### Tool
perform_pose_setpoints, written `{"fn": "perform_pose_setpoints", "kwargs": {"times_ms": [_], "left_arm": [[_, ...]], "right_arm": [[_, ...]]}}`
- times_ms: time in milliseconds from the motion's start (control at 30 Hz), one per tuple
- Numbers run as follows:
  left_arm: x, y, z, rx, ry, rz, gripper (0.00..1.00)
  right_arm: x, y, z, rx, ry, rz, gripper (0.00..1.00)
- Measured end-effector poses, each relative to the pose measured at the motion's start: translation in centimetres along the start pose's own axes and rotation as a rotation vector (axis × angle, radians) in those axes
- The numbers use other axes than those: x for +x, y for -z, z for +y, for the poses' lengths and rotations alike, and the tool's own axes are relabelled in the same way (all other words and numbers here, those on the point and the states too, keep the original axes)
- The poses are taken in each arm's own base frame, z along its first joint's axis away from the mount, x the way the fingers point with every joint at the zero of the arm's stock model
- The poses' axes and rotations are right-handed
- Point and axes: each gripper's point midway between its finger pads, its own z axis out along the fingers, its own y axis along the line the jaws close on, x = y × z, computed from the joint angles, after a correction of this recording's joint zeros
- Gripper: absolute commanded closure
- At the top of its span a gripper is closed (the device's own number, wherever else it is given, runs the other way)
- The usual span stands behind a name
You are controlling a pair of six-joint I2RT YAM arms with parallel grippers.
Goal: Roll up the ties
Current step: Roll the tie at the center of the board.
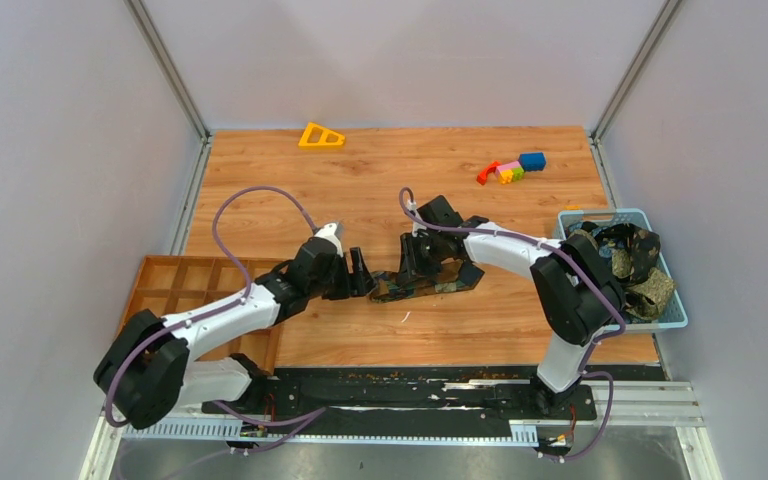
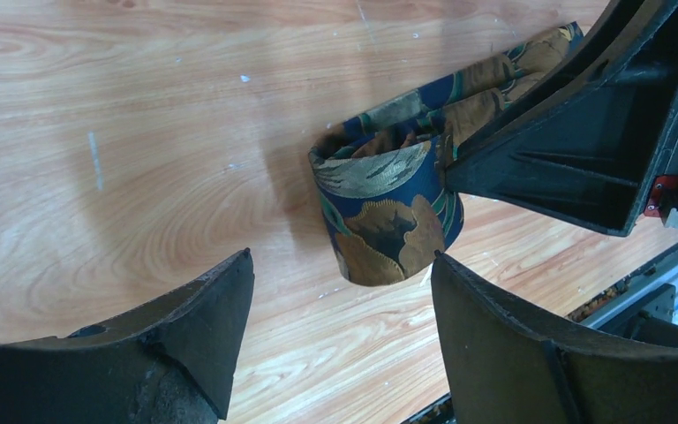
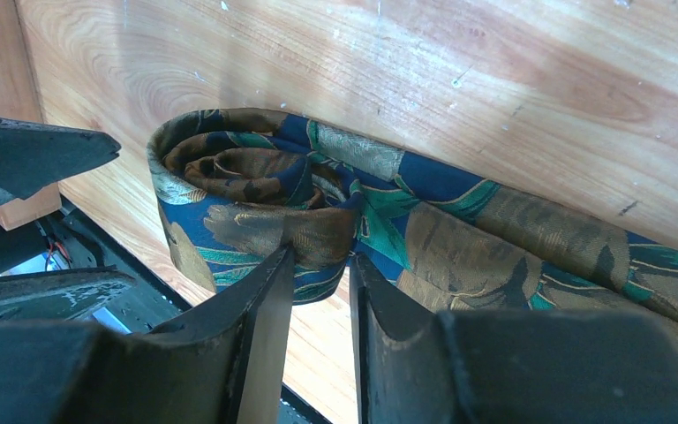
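Note:
One tie (image 1: 438, 284) lies across the middle of the table, its left end wound into a loose roll (image 2: 387, 208) standing on edge. The fabric is dark blue with gold, brown and teal leaf shapes. My left gripper (image 1: 360, 272) sits just left of the roll, open, with nothing between its fingers. In the left wrist view the roll stands a little beyond the left gripper (image 2: 342, 254). My right gripper (image 3: 320, 253) is closing on the roll's outer layer (image 3: 238, 177). The unrolled length (image 3: 530, 238) trails away to the right.
A blue basket (image 1: 605, 214) at the right edge holds more ties (image 1: 630, 262) in a heap. A wooden compartment tray (image 1: 195, 285) lies under the left arm. A yellow triangle (image 1: 321, 136) and coloured toy blocks (image 1: 510, 168) sit at the far edge.

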Motion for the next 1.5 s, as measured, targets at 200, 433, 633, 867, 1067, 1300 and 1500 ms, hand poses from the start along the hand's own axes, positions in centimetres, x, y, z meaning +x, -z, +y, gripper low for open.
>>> {"fn": "perform_pose_setpoints", "kwargs": {"times_ms": [200,433,633,867,1067,1300,1500], "left_arm": [[0.4,-1.4,-0.6,0.038,0.010,0.019,0.22],[0.9,-2.4,-1.1,0.071,0.035,0.040,0.27],[1.8,-3.4,-1.3,0.097,0.069,0.066,0.32],[2.4,-4.7,-1.9,0.139,0.108,0.088,0.38],[2.5,-5.5,-2.2,0.163,0.132,0.092,0.43],[2.5,-6.0,-2.4,0.178,0.143,0.089,0.51],[2.5,-6.0,-2.5,0.172,0.147,0.100,0.54]], "right_arm": [[0.0,0.0,-0.2,0.006,0.003,0.001,0.71],[0.1,-0.1,-0.2,0.007,0.006,0.003,0.71],[0.2,-0.4,-0.4,0.010,0.002,0.011,0.71],[0.2,-0.3,-0.5,0.013,0.005,0.010,0.72],[0.0,-0.3,-0.9,0.024,0.003,0.003,0.73],[-0.2,-0.2,-1.2,0.034,0.008,-0.001,0.72],[-0.7,0.4,-0.7,0.034,0.017,0.000,0.67]]}}
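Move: The tie's rolled end stands about 5 cm to the right of my left hand, 1 cm ahead and some 5 cm below. The flat rest of the tie runs on from it, its middle roughly 15 cm to my left hand's right, level fore and aft and 7 cm below. A white scrap lies 7 cm back and 7 cm right of my left hand, 8 cm down. From my right hand, the roll's middle is about 3 cm left and 2 cm below. While my right fingers keep their hold on the wall of the rolled tie, hardly shifting, I bring my left hand about 5.5 cm to the right and 4 cm down onto the roll, rolling the wrist some 10 degrees so its left side drops. As I arrive I narrow the left fingers from wide to half open, until they pinch the roll from both sides. ##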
